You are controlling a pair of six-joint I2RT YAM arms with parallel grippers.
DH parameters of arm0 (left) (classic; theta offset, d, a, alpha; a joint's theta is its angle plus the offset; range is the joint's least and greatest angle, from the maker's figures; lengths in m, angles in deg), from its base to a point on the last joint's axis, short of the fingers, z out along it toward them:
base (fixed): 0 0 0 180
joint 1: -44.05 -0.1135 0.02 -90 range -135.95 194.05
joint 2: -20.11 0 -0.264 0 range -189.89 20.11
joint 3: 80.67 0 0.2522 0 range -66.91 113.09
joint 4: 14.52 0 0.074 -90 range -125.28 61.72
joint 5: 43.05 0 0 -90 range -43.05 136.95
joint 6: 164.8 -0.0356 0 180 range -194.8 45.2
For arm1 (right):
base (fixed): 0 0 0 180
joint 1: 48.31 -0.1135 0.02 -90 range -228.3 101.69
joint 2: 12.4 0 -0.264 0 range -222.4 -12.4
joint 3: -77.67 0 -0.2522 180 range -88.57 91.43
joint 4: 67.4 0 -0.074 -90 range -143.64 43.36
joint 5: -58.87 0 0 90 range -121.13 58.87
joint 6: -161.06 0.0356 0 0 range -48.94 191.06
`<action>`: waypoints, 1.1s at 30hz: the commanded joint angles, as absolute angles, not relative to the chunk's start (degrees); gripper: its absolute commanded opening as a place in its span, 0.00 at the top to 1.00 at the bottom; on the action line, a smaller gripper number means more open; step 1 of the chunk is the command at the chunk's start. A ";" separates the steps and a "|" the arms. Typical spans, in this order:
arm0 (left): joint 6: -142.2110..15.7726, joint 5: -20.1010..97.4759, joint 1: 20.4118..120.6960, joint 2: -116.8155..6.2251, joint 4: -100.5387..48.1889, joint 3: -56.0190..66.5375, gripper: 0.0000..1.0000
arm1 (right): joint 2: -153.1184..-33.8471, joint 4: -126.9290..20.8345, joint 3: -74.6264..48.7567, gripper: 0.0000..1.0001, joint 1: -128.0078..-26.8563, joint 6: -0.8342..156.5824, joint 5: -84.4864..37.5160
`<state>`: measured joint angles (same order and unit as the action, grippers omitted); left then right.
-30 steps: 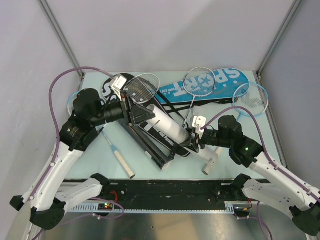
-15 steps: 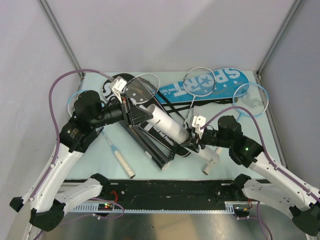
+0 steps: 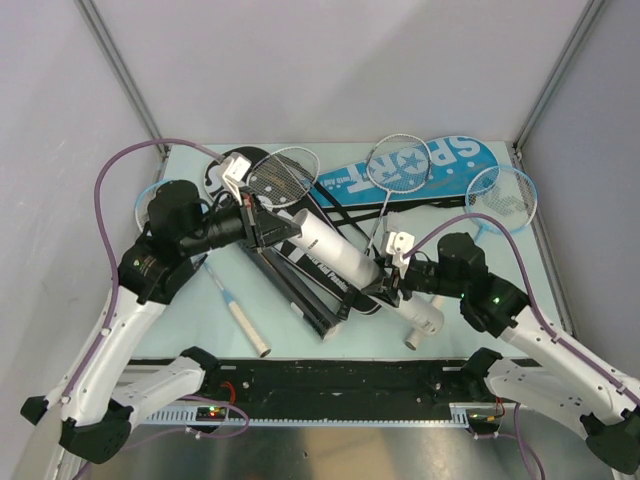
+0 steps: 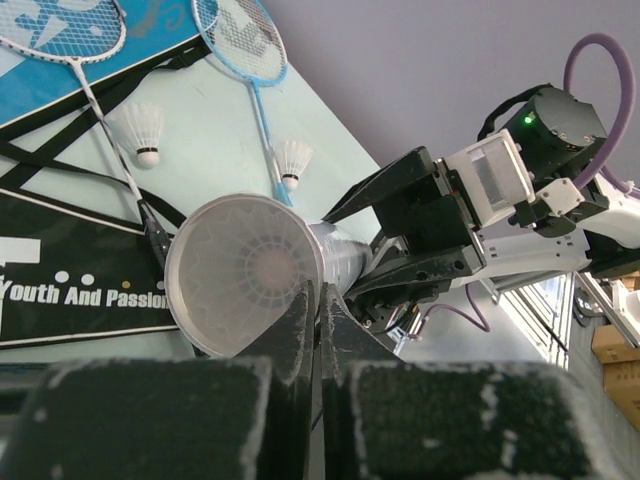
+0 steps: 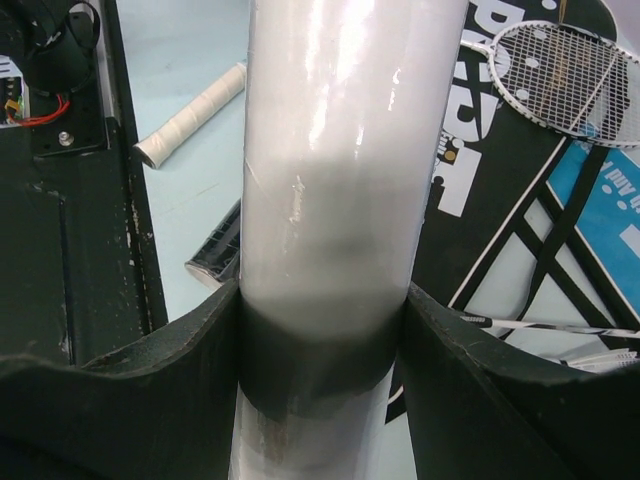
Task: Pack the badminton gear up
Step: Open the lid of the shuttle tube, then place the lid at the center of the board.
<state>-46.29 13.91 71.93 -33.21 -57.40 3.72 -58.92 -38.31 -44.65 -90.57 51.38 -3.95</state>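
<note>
A long white tube lies slanted over the black cover. My right gripper holds its lower end, one finger on each side. My left gripper is at the tube's open mouth, jaws shut, with the tips against the rim. I cannot tell whether the rim is pinched. A white shuttlecock shows deep inside the tube. Two more shuttlecocks lie on the table beside a light-blue racket.
Silver rackets and a light-blue racket rest around the blue SPORT cover at the back. A black tube lies beside the white one, a white racket handle lies near the right arm, and a racket handle lies front left.
My left gripper's jaws have closed at the tube's mouth, and that arm has drawn slightly left. The right gripper and the tube have stayed put.
</note>
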 commanded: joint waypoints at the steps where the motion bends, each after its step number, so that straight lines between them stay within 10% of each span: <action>1: -46.02 19.61 69.38 -32.31 -57.27 7.75 1.00 | -55.87 -39.32 -45.12 0.63 -90.40 52.83 -4.80; 33: -52.74 45.98 70.28 -50.23 -53.02 0.49 1.00 | -41.26 -47.71 -45.94 0.65 -87.15 65.85 -24.68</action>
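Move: The left fingers are already shut on the near rim of the shuttle tube's lid, whose middle lies about 3 cm ahead and 1 cm to the right, level with them. The black tube lies some 30 cm below the left hand and about 8 cm ahead; the black racket bag's middle is roughly 28 cm ahead. From the right hand, gripping the tube, the lid is about 19 cm left, 8 cm ahead and 12 cm up. Keep the left gripper pinched on the lid's rim and draw it forward and left off the tube, then sweep forward and down away from the mouth, about 11 cm forward and 8 down overall, turning counter-clockwise. Keep the right grip on the tube, sink it about 2.5 cm, then lift it and swing it right, turning clockwise. ##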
